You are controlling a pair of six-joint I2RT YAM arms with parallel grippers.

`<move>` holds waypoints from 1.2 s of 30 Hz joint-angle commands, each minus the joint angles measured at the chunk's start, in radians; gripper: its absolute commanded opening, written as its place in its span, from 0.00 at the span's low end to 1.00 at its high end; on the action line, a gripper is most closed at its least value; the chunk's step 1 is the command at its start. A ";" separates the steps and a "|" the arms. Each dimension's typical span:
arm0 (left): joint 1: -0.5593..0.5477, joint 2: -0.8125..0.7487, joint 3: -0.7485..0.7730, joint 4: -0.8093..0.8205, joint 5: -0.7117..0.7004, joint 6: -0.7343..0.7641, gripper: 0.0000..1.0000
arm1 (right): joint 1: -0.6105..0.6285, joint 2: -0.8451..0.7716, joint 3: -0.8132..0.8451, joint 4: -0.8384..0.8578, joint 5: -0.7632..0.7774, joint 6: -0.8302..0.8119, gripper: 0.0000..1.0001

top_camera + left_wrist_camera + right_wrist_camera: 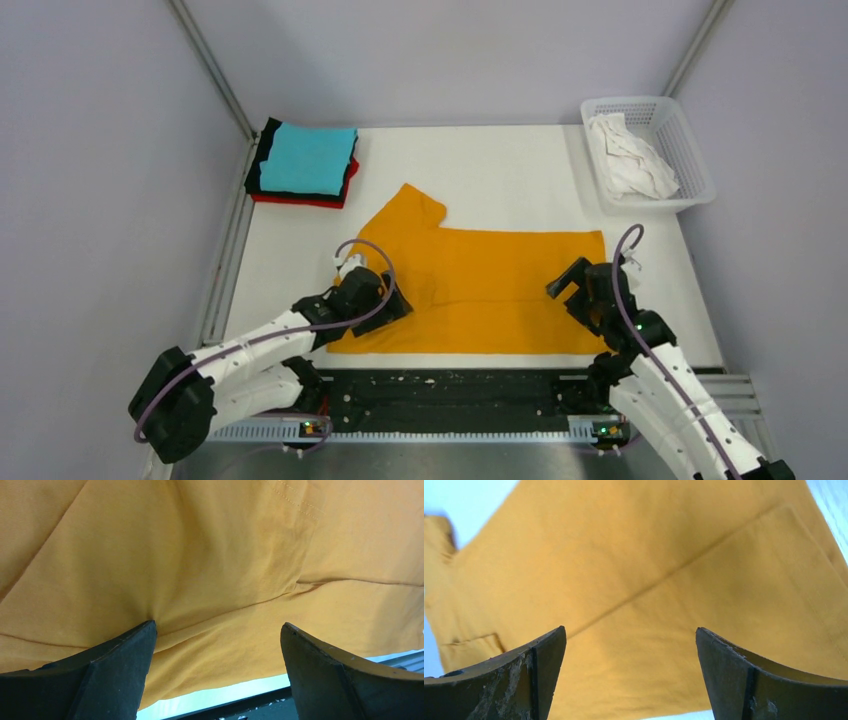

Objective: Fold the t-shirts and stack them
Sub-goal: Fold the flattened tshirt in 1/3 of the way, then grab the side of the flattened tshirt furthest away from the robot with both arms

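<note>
An orange-yellow t-shirt (480, 285) lies spread on the table, partly folded, one sleeve pointing to the back left. My left gripper (385, 300) hangs over its near left part, open, with only cloth (210, 580) between the fingers. Open too, my right gripper (568, 290) sits over the shirt's near right corner, above flat cloth (649, 580) with a straight fold line. A folded stack stands at the back left: a cyan t-shirt (308, 160) on top, red (300, 201) and black (264, 150) under it. A white t-shirt (630, 155) lies crumpled in the basket.
A white mesh basket (692, 150) stands at the back right corner of the table. A black rail (450, 395) runs along the near edge between the arm bases. Grey walls and metal posts close in the sides.
</note>
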 commanded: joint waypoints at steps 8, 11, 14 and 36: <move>-0.006 -0.066 0.093 -0.140 -0.043 0.042 0.99 | 0.013 0.078 0.128 0.210 0.194 -0.187 0.99; -0.006 -0.057 0.189 -0.143 -0.112 0.099 0.99 | 0.014 0.163 0.171 0.253 0.227 -0.239 0.99; 0.006 0.009 0.293 -0.088 -0.214 0.172 0.99 | 0.013 0.264 0.220 0.301 0.254 -0.281 0.99; 0.430 1.266 1.532 -0.061 -0.057 0.625 0.99 | -0.001 0.488 0.243 0.449 0.270 -0.412 0.99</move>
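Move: The left hand is down on the orange t-shirt's near part; the sleeve poking out on its far side lies about 28 cm ahead and 5 cm to the right. The folded stack is some 38 cm ahead and 23 cm left of that hand. The right hand hovers about 4 cm over the shirt, whose far right corner lies roughly 16 cm ahead and 9 cm right; the basket is about 36 cm ahead and 22 cm right. Forward over the shirt with both hands, fingers staying wide open. The left first eases barely a centimetre back and left on the cloth, then comes off, arcs up about 12 cm and sweeps some 38 cm forward past the sleeve tip, its fingers tipping outward, sinking at the end. The right rises 5 cm and goes 12 cm forward towards the far right corner, rolling its left side down. ##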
